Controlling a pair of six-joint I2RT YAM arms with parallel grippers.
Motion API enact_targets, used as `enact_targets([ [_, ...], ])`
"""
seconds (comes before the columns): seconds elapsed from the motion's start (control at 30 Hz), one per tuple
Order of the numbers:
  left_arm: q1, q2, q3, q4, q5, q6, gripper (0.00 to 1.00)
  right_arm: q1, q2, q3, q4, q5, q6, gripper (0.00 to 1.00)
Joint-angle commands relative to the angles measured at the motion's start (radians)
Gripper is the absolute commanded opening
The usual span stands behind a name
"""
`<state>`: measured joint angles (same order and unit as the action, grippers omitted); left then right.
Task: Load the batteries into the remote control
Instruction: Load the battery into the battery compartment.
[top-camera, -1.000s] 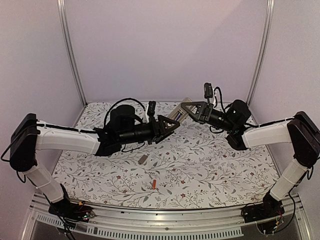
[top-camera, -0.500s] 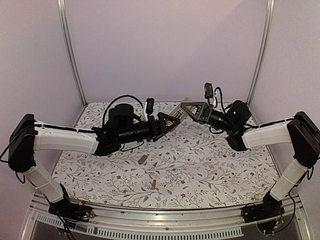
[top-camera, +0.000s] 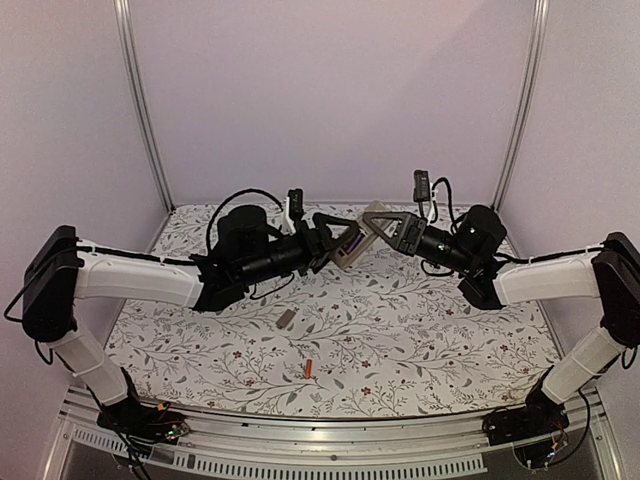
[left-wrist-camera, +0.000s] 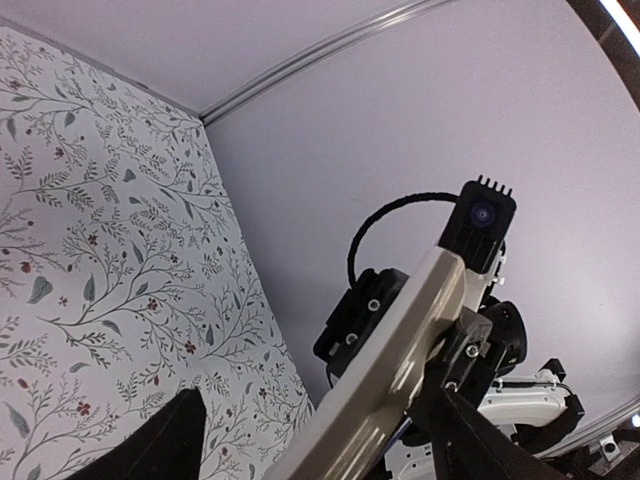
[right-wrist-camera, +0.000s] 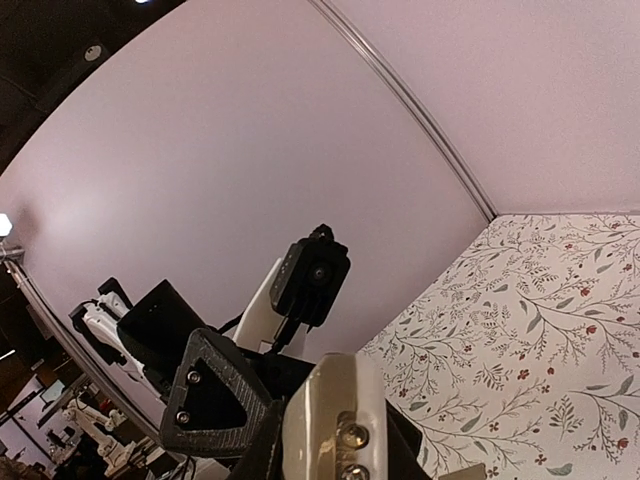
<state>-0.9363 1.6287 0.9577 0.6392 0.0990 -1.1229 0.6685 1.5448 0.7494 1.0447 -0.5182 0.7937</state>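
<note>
The remote control, grey-beige back showing, hangs in the air between both grippers above the table's back middle. My right gripper is shut on its far end; in the right wrist view the remote shows its metal end contacts. My left gripper is open, and the remote runs slantwise between its fingers, close to the right finger. A small dark purplish patch shows on the remote's back; I cannot tell whether it is the dark battery. The orange-red battery lies on the table near the front.
A flat grey cover sliver lies on the flowered table cover, left of the middle. Pale walls with metal corner posts close in the back and both sides. The arms cross the table's middle from either side.
My left gripper has moved a little up and opened wider at the remote. My right gripper has barely moved; the remote now sits between the left fingers.
</note>
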Motion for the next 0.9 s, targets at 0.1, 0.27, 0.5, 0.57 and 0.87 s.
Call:
enact_targets([
  [0.1,-0.011,0.042,0.047,0.033,0.014,-0.026,0.76,0.018,-0.050,-0.018,-0.045,0.061,-0.082,0.03],
  [0.27,-0.019,0.055,0.065,-0.004,0.030,-0.009,0.75,0.021,-0.058,-0.023,-0.046,0.075,-0.098,0.04],
  [0.5,-0.020,0.058,0.038,0.005,0.026,-0.033,0.65,0.020,-0.067,-0.028,-0.031,0.084,-0.092,0.04],
  [0.57,-0.019,0.060,0.031,0.007,0.028,-0.036,0.61,0.021,-0.068,-0.028,-0.019,0.083,-0.086,0.04],
  [0.87,-0.019,0.062,0.004,0.001,0.043,-0.036,0.53,0.020,-0.066,-0.018,0.024,0.081,-0.043,0.04],
])
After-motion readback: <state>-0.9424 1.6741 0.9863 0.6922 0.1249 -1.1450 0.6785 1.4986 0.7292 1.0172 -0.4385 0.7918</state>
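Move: The remote's battery compartment, with the dark battery lying in it, is about 2 cm to the right of my left hand, some 1 cm ahead and about level, the open fingers above and below the remote. From my right hand, which holds the remote's far end, it is about 5 cm left, 3 cm back and 3 cm lower. Down on the table, some 25 cm below my left hand, the battery cover lies about 11 cm left and 3 cm back, the orange battery 6 cm left and 16 cm back. I ease my left hand just over 1 cm to the right along the remote, then hold there while its fingers close by about a quarter of their range, the upper finger coming in over the dark battery and seeming to bear on it, the lower one underneath. My right hand keeps its grip on the remote, drifting about 1 cm right and slightly up and turning it some 5 degrees clockwise. ##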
